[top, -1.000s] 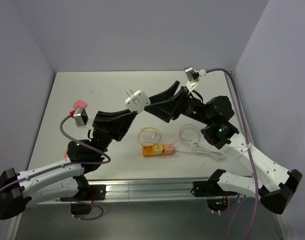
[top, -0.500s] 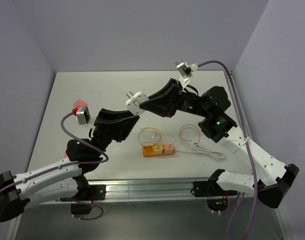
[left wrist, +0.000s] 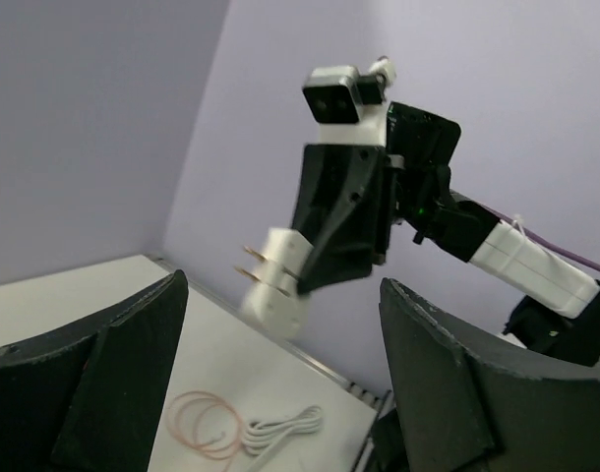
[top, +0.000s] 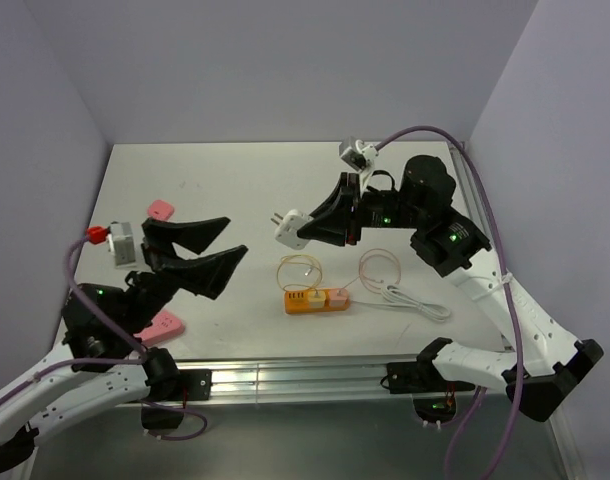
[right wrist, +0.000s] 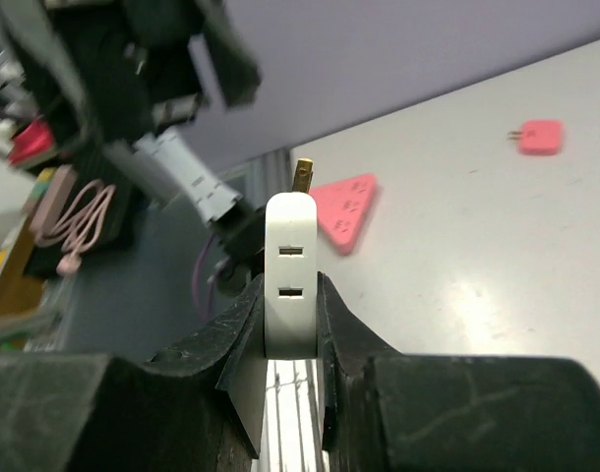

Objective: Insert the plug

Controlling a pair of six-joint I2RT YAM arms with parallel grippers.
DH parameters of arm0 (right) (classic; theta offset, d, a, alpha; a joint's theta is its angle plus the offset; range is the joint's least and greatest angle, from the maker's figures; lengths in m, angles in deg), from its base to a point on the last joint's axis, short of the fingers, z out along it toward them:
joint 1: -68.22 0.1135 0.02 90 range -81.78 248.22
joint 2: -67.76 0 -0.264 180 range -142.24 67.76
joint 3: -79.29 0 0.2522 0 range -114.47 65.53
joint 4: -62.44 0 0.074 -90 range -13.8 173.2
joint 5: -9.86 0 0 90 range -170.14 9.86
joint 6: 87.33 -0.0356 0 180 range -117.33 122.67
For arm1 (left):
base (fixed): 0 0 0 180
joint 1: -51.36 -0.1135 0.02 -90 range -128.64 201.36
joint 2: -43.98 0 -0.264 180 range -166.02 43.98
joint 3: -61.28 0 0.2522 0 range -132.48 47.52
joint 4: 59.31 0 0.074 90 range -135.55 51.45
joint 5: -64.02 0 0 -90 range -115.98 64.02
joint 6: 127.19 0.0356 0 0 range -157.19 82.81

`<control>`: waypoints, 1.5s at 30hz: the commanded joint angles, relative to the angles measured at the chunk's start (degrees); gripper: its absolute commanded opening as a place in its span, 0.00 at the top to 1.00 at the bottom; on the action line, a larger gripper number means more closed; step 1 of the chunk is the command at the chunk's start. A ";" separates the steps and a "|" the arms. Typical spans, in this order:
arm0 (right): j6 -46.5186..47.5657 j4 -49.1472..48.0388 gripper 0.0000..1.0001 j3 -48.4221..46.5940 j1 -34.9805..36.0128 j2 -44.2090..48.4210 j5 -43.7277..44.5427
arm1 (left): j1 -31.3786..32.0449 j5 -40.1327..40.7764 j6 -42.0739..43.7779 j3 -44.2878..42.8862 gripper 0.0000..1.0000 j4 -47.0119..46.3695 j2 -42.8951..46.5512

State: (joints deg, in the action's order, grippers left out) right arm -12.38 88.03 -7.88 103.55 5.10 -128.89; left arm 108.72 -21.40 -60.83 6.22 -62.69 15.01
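The plug (top: 293,227) is a white block with two brass prongs pointing left. My right gripper (top: 311,224) is shut on it and holds it in the air over the table's middle. In the right wrist view the plug (right wrist: 292,280) sits squeezed between both fingers, with two slots facing the camera. My left gripper (top: 235,237) is open and empty, a short way left of the plug and apart from it. The left wrist view shows the plug (left wrist: 276,286) beyond its spread fingers (left wrist: 93,374). An orange power strip (top: 315,300) lies on the table below the plug.
A coiled white cable (top: 417,302) runs right from the strip. Thin pink wire loops (top: 300,270) lie behind the strip. A pink adapter (top: 161,208) lies at the left, and a pink triangular one (top: 166,325) rests near the front left edge.
The right gripper shut on the plug and the left gripper let go. The left arm pulled back to the left. The right arm brought the plug lower and toward the front.
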 commanded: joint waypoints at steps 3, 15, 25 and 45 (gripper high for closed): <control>3.79 3.09 1.00 0.11 0.70 -3.34 -15.40 | 0.12 3.35 9.13 -8.52 0.16 14.67 -0.38; 14.43 15.58 1.00 -2.18 8.53 -6.60 -15.50 | 0.12 -16.96 13.79 -19.33 0.16 28.20 -14.88; 17.86 17.78 1.00 -1.39 8.53 -5.11 -13.83 | -1.37 -23.91 13.01 -20.32 0.26 30.42 -17.35; 16.72 15.59 1.00 -1.56 8.53 -3.35 -13.39 | -16.67 -50.54 2.72 -13.37 0.47 22.59 -17.17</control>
State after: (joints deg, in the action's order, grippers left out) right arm 4.54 105.82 -7.88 111.90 0.47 -141.63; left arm 93.49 -65.57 -55.87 -7.70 -36.07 -2.02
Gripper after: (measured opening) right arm 0.264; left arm 0.542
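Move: The white plug, still pinched in my right hand with its prongs facing left, is about 10 cm to the right of my left hand, some 4 cm ahead and 3 cm lower. From my right hand, my left fingertips are about 11 cm to the left, 4 cm back and 3 cm up. Far below my right hand, about 39 cm down, the power strip is 4 cm ahead and 2 cm to the right, and the yellow coil 13 cm ahead and 2 cm to the left. I bring the plug back and down, about 7 cm each, with my right hand, turning it some 25 degrees counter-clockwise and keeping the grip. My left hand flicks left and up, then sweeps right and down, easing slightly left again to finish about 8 cm lower; it rolls left side up, swings clockwise, and partly closes its still-open fingers around the prong end. ##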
